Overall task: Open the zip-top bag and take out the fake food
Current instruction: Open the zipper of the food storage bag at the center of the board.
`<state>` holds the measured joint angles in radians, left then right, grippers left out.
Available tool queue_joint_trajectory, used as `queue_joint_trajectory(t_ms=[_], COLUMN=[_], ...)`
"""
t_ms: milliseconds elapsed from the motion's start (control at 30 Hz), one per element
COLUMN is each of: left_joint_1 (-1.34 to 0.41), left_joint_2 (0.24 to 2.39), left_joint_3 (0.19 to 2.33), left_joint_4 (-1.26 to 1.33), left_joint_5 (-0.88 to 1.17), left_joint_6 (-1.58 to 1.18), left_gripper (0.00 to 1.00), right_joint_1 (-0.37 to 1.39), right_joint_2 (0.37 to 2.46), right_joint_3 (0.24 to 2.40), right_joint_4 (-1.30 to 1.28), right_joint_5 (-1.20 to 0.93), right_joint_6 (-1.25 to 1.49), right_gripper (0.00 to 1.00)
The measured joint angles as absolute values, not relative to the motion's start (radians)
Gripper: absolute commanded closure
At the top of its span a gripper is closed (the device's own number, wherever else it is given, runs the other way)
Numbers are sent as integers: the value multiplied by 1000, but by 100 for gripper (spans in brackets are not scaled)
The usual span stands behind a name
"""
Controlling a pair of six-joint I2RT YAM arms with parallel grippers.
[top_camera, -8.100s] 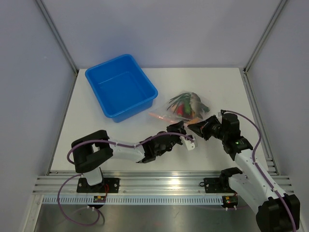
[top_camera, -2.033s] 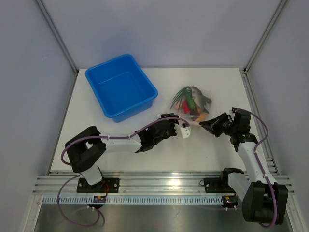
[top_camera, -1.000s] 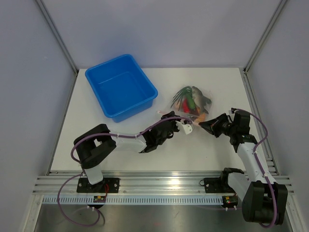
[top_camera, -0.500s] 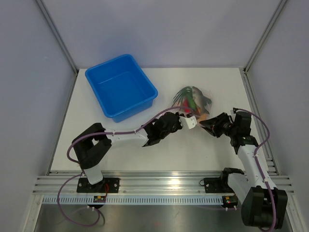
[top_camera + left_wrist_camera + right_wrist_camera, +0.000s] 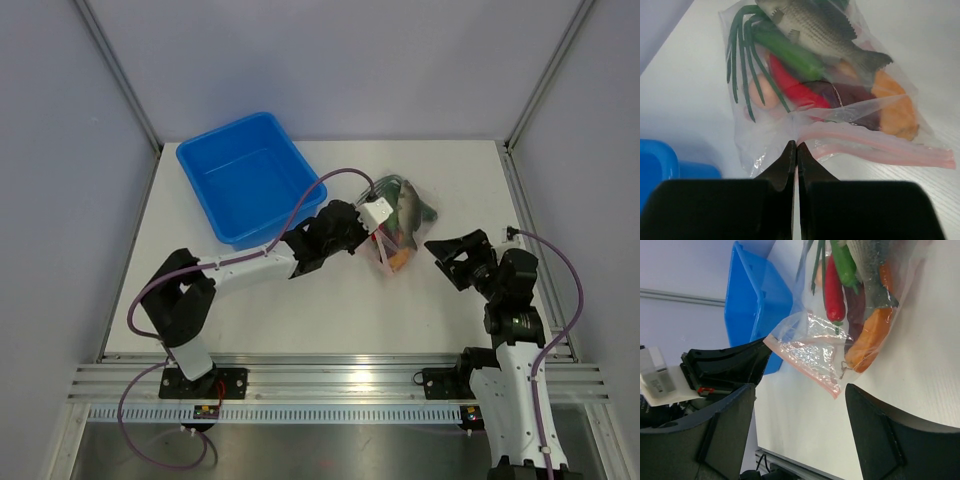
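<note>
The zip-top bag point(image 5: 407, 218) lies on the white table right of centre, its pink zip strip point(image 5: 875, 146) parted. My left gripper point(image 5: 796, 145) is shut on the bag's clear edge and holds that flap up. Inside the bag is the fake food: a grey fish point(image 5: 815, 25), a red chili point(image 5: 795, 86), green pieces point(image 5: 785, 50) and an orange piece point(image 5: 896, 106). My right gripper point(image 5: 450, 258) stands open, apart from the bag on its near right side, with nothing between its fingers point(image 5: 730, 425). In the right wrist view the bag's lifted flap point(image 5: 810, 347) hangs ahead of those fingers.
A blue plastic tub point(image 5: 303, 160) stands at the back left, close behind the left arm; its wall also shows in the right wrist view point(image 5: 757, 305). Grey walls and metal posts close in the table on three sides.
My right gripper has opened, let go of the bag and drawn back toward the near right. The left gripper has shut on the bag's edge and holds it up.
</note>
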<state>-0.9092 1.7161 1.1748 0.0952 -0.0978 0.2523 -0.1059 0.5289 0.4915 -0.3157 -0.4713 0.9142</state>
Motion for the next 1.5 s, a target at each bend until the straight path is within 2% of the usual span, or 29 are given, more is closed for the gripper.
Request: queue_joint_trajectory(t_ms=[233,633,800,900,1000,1200,1500], left_joint_1=[-905,-899,-887,-871,-850,-833,-831], left_joint_2=[1678,1583,1578,1577,1577,1575,1533], left_joint_3=[1164,1032,1030,1030,1030,1030,1030], left_joint_4=[87,134,140,141,133,120,129], left_joint_5=[-59,-109,-108,-94,-65,11,42], left_joint_6=[197,243,251,241,213,183,167], left_gripper=[100,100,100,100,100,100,100], right_joint_1=[-106,-67,120,306,409,477,643], right_joint_2=[578,640,783,810,791,770,965], right_joint_3=[492,507,579,606,623,646,712], right_joint_4=[-320,-293,-292,-304,-314,-320,-292], right_joint_5=[-481,-451,-321,-192,-83,53,247], right_joint_6=[881,767,714,691,675,629,543], right_gripper=[22,22,22,23,24,25,24])
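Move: The left hand already grips one end of the bag's pink zip strip; the strip's middle is about 5 cm back, 3 cm right and 4 cm below. From the open right hand, that middle lies some 11 cm left, 2 cm ahead and 8 cm below. Also from the right hand, some 14 cm lower: the orange food 8 cm left and 2 cm ahead, the fish 7 cm left and 12 cm ahead. Right hand, open, swings about 9 cm left towards the zip, sinking and rolling, while the left draws its end left and up. ##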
